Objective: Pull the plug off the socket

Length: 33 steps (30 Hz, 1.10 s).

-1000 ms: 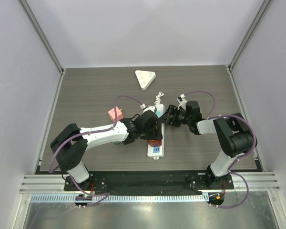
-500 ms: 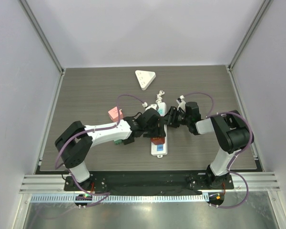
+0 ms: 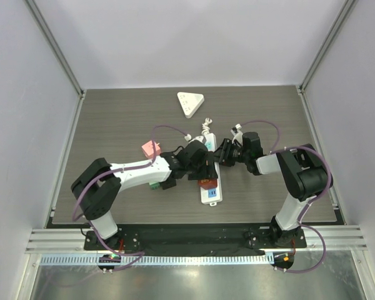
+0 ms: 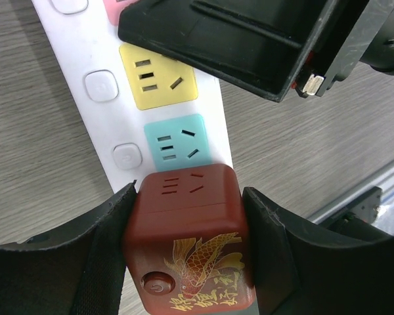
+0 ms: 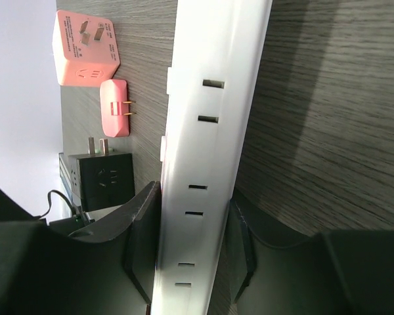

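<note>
A white power strip (image 3: 212, 189) lies in the middle of the table, with yellow (image 4: 157, 75) and teal (image 4: 176, 141) outlets. A dark red cube plug (image 4: 187, 236) with a gold fish print stands on the strip just past the teal outlet. It also shows in the top view (image 3: 205, 183). My left gripper (image 4: 187, 256) is shut on the cube's two sides. My right gripper (image 5: 194, 243) is shut across the strip's width (image 5: 207, 151), further along it. In the top view the two grippers (image 3: 203, 170) (image 3: 223, 153) sit close together over the strip.
A white triangular socket (image 3: 190, 102) lies at the back. A pink cube adapter (image 3: 150, 149) lies left of the strip. The right wrist view also shows it (image 5: 85, 46), with a pink plug (image 5: 115, 107) and a black adapter (image 5: 98, 177). The strip's white cable (image 3: 207, 125) curls behind it.
The right gripper has moved left and closed across the strip. The strip has shifted and turned a little to the right, with the left gripper still on the red cube.
</note>
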Motion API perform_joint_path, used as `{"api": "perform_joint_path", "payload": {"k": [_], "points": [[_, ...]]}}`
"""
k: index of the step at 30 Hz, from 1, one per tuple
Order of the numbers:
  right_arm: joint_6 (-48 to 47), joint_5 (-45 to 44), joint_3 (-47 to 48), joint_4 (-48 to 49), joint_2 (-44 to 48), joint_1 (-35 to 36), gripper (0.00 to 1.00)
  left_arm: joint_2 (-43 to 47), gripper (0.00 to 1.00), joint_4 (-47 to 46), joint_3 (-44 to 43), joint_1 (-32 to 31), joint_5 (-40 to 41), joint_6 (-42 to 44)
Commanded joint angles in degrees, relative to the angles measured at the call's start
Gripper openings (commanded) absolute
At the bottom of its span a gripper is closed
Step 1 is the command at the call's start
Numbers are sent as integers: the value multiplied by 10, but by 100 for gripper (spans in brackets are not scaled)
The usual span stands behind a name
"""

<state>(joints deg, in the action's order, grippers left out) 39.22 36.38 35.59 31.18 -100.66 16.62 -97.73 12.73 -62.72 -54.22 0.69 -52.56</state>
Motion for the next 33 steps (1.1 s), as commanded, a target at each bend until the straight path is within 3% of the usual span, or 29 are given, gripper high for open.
{"api": "perform_joint_path", "payload": {"k": [1,7,17,26,33], "points": [[-62,-40,-1,-59,-14,9,1,39,0,-88,15,19,-65,-23],[-71,-51,7,-76,-18,13,1,68,0,-119,50,46,-106,-42],[-89,-95,20,-118,-20,19,1,114,0,-79,68,53,-81,-23],[-107,-122,26,-142,-8,28,1,134,0,-115,86,89,-143,-53],[-105,-109,25,-136,-7,28,1,182,0,-61,66,138,-126,-15]]}}
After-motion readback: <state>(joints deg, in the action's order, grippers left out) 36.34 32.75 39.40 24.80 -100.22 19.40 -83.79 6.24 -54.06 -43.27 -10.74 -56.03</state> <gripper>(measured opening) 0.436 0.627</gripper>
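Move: My left fingers already grip the brown plug, right at their hand point. It sits on the power strip, whose middle lies about 5 cm ahead, 2 cm to the right and 4 cm below. The black plug is roughly 16 cm to my left hand's left, level with it, with the green plug some 5 cm beyond that. From my right hand, clamped on the strip, the brown plug lies about 10 cm back, 4 cm left and 3 cm higher. First I work the gripped brown plug over to the left by about 2.5 cm with hardly any lift, then my left hand goes quickly upward, some 6.5 cm in all, drifting farther left and a little forward, away from the strip. The wrist tips about 15 degrees, fingers swinging less steeply down. My right hand keeps its pinch on the strip, shifting about 1 cm left. ##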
